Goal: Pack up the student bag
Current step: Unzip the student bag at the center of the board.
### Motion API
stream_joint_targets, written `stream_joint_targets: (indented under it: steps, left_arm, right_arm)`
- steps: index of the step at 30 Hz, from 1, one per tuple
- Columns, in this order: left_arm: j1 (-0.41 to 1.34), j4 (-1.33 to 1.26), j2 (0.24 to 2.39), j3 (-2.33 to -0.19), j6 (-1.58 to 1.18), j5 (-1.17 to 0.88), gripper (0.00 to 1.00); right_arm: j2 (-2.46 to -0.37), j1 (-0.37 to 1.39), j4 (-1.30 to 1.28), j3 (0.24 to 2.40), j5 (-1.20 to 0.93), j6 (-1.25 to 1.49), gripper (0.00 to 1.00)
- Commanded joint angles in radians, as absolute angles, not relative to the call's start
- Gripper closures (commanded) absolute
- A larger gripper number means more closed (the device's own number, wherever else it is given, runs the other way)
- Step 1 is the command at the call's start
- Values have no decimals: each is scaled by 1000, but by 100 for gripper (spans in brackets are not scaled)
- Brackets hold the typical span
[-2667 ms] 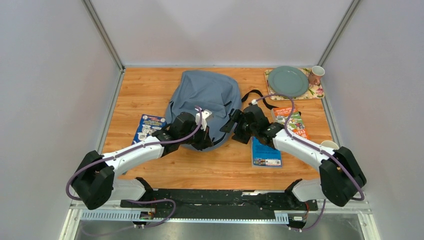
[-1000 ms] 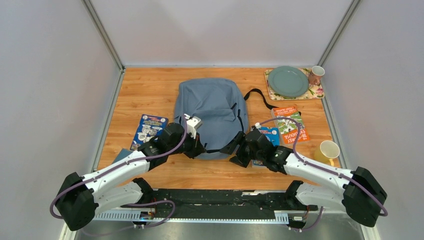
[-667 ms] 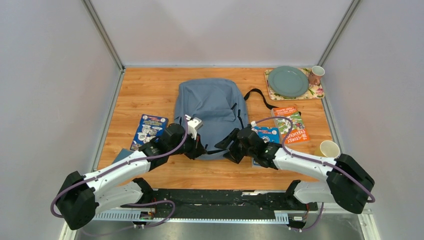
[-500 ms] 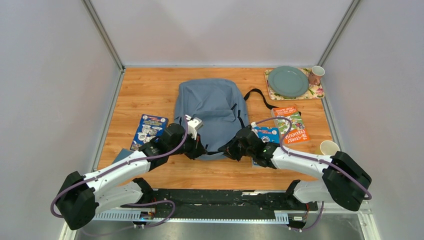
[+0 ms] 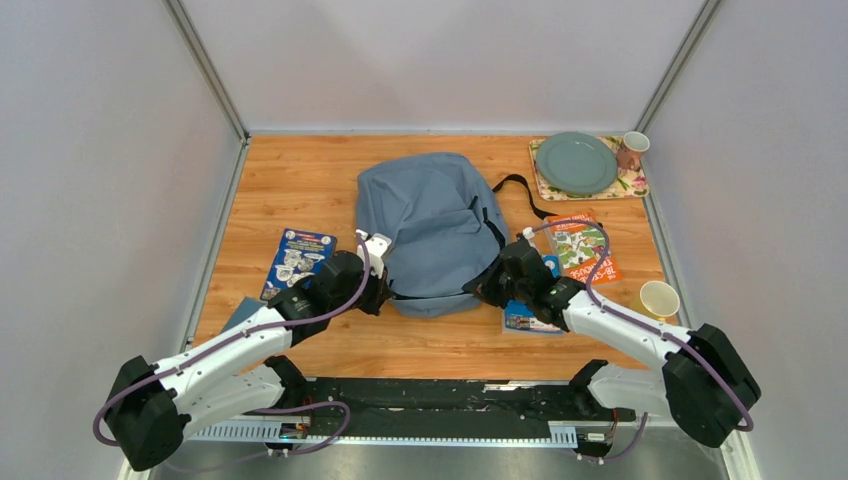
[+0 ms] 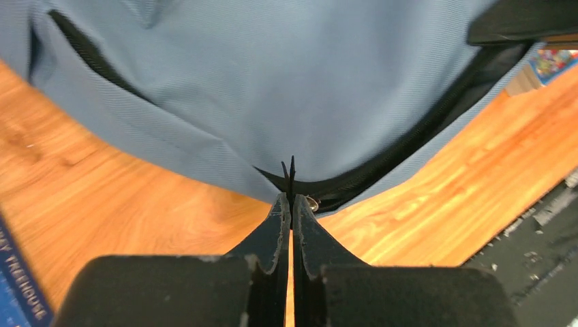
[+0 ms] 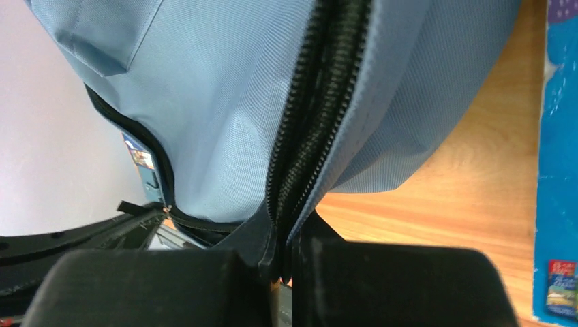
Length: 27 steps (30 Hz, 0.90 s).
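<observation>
The student bag (image 5: 430, 225), large, grey-blue and with dark zips, lies mid-table with a black strap (image 5: 512, 190) trailing to its right. My left gripper (image 5: 378, 290) is at its near left corner, shut on a thin black zip pull (image 6: 291, 178) beside the metal slider (image 6: 312, 202). My right gripper (image 5: 488, 283) is at the bag's near right edge. In the right wrist view it (image 7: 290, 235) is shut on the bag's fabric edge, with the dark zip teeth (image 7: 320, 116) running up from between the fingers. The bag fills both wrist views (image 6: 272, 82).
A blue book (image 5: 298, 260) lies left of the bag and another blue book (image 5: 525, 315) lies under my right arm. An orange-green book (image 5: 580, 245) and a yellow cup (image 5: 657, 298) are at the right. A green plate (image 5: 575, 162) and a mug (image 5: 632, 150) sit on a mat at the back right.
My right gripper has come in from the right and closed on the bag's near right edge. The bag has shifted a little to the right and bunched up. My left gripper has drawn slightly nearer.
</observation>
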<state>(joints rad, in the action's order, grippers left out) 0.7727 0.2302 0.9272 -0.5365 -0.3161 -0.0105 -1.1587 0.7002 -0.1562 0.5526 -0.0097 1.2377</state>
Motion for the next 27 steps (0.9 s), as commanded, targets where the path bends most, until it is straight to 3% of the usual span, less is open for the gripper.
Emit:
stream_joint_targets:
  steps: [1,5,8,16,27]
  left_arm:
    - [724,344,917,-566,-265,147,100]
    - [716,296,926,-571,-297,63,100]
    - [716,262,927,-578,-330,6,100]
    - [718,227,934,-614,-379,-89,100]
    - [724,203,963,-629,-393,-164,100]
  right_arm:
    - [-1218,618,-201,656,-32,988,100]
    - [-1272,626,-192,692,-179,986,53]
    - [-1189,672,-155,644,-193,1096,35]
    - [-1092,799,-89,534,-167,1455,32]
    - [-1290,848,89,587,-161,1595,30]
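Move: The right fingers still pinch the bag's zipper edge; the next stretch of zipper edge they make for lies about 8 cm to their left, some 2 cm back and at roughly their height. The zipper pull in the left fingers is some 18 cm to the right hand's left, level with it; the blue book lies about 11 cm to its right, 1 cm back and 5 cm lower. From the left hand, that stretch of edge is about 10 cm to the right, 1 cm back and slightly below. The right hand opens wide, lets go of the zipper edge and draws back about 6 cm while rising a couple of centimetres and drifting left, then swings left and slightly forward as it sinks, rolling some 15 degrees with its left side up, to bring the spread fingers to the zipper edge about 6 cm nearer the left hand. The left hand stays shut on the zipper pull, giving some 2 cm leftward, then easing back right and rising a little, holding that end of the opening for the right hand's next grip. ##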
